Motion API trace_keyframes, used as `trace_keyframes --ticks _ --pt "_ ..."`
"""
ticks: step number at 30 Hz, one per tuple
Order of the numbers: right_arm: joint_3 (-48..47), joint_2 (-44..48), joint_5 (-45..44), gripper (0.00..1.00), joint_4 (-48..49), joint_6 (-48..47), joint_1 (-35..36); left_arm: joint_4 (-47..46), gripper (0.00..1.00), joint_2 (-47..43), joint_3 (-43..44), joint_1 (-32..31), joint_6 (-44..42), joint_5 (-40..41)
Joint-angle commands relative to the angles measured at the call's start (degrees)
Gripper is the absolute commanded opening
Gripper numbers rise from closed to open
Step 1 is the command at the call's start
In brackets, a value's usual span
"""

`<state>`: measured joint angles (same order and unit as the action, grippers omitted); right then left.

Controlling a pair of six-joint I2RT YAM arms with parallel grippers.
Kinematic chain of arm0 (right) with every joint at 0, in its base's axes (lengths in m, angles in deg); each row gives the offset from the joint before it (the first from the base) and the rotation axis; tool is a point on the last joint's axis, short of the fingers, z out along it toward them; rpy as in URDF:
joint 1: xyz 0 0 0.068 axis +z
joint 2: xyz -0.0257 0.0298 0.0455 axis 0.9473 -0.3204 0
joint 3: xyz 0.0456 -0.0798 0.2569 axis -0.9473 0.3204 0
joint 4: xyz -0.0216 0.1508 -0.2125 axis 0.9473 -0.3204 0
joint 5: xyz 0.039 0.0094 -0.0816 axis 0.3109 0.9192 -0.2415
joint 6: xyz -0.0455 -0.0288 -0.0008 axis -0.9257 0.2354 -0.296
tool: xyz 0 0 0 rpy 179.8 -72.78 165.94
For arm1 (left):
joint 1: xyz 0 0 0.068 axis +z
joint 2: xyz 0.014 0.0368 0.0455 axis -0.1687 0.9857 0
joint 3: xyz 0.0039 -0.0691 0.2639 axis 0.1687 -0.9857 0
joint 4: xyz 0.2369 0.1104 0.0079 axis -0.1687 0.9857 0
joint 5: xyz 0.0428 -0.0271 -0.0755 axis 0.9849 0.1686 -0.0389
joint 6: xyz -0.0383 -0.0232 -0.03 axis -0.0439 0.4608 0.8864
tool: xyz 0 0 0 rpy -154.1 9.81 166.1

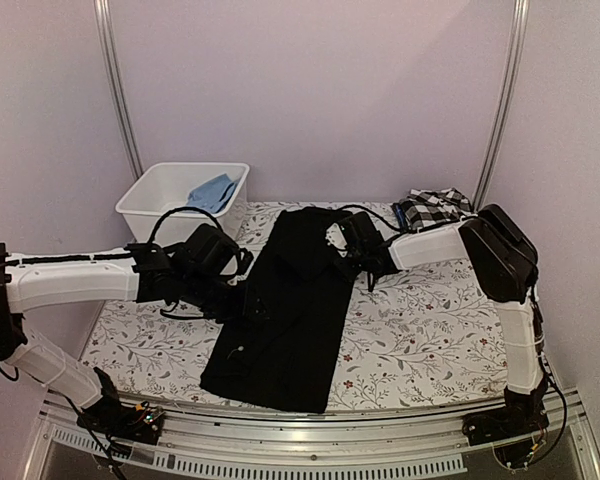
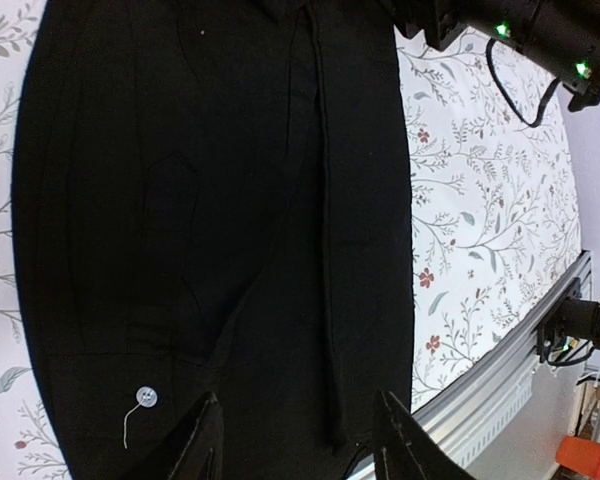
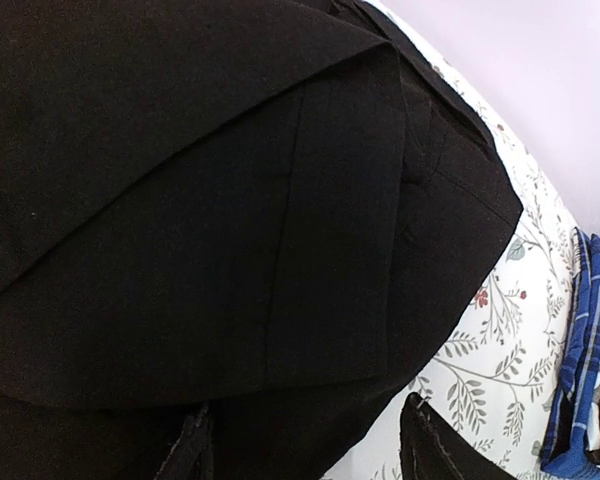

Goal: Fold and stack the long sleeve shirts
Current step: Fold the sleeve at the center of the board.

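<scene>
A plain black long sleeve shirt point(image 1: 285, 310) lies folded into a long strip down the middle of the floral table. Its small white button point(image 2: 147, 398) shows in the left wrist view. My left gripper point(image 1: 242, 300) hovers at the strip's left edge, open point(image 2: 300, 445), with only flat cloth below its fingers. My right gripper point(image 1: 358, 252) sits at the strip's upper right edge, open point(image 3: 310, 452), over a folded-in sleeve point(image 3: 330, 230). A black-and-white checked shirt point(image 1: 435, 208) lies folded at the back right corner.
A white bin point(image 1: 140, 205) holding a blue cloth point(image 1: 212, 190) stands at the back left. A blue checked cloth point(image 3: 580, 370) shows at the right edge of the right wrist view. The table's metal front rail point(image 2: 500, 360) runs close to the shirt's hem.
</scene>
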<state>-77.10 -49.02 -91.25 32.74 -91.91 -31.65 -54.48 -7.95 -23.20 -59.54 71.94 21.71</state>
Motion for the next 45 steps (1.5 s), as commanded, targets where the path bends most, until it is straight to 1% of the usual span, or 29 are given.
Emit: trace_keyframes --ticks 1,12,16,19,22,24,28,33,38,43,45 --pt "-0.45 -2.37 -3.90 0.59 5.10 -1.76 0.82 0.70 0.51 -1.72 -0.77 1.02 0.18 0.24" --pt "-0.45 -2.37 -2.90 0.41 7.90 -3.68 2.50 0.61 0.50 -1.74 -0.83 1.02 0.44 -0.12" --pt "-0.80 -1.71 -1.89 0.29 7.66 -3.85 2.88 0.35 0.50 -1.56 -0.93 0.97 0.41 -0.37" --pt "-1.31 -1.26 -0.78 0.16 6.66 -3.55 2.97 0.16 0.50 -1.43 -1.00 1.03 0.40 -0.59" --pt "-1.54 -0.57 0.02 0.04 5.93 -3.33 3.04 0.06 0.50 -1.26 -0.98 1.04 0.26 -0.81" --pt "-2.11 -0.23 0.56 0.00 4.87 -3.24 3.06 -0.01 0.50 -1.17 -1.07 1.00 0.15 -0.81" --pt "-4.96 0.71 4.26 0.00 -1.58 -2.23 3.06 -0.12 0.50 -1.26 -1.16 1.02 0.08 -0.84" --pt "-12.90 2.44 14.85 0.00 -15.93 1.98 3.06 -0.48 0.50 -1.51 -1.81 1.13 -0.06 -0.85" --pt "-18.39 4.68 29.12 0.00 -27.35 6.71 3.06 -1.41 0.50 -1.74 -2.54 1.47 -0.17 -1.20" --pt "-20.53 6.01 44.67 0.00 -33.40 11.87 2.97 -2.10 0.50 -1.86 -3.17 1.77 -0.64 -1.69" --pt "-20.76 6.43 53.74 0.00 -34.23 14.40 2.88 -2.30 0.50 -1.95 -3.37 2.04 -0.75 -1.85"
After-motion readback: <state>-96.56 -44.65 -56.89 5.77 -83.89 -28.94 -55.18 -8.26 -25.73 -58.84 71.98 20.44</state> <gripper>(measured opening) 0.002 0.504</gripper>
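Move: The loose edge of the folded-over sleeve is practically at the right hand's open fingers, about 3 cm to their left, level ahead and roughly 1 cm below. The middle of the shirt body lies some 15 cm back and 17 cm left of this hand; the shirt stack about 15 cm ahead and 25 cm to its right. For the left hand, that sleeve edge is roughly 24 cm ahead, 19 cm right and 9 cm below. The right fingers close from over half open and pinch the sleeve edge while the hand creeps about 3 cm left, low over the shirt. Then, fingers shut on the cloth, it lifts some 10 cm while pulling back and farther left across the shirt's centre line, the wrist tipping the fingers more downward and turning about 20 degrees counter-clockwise. ##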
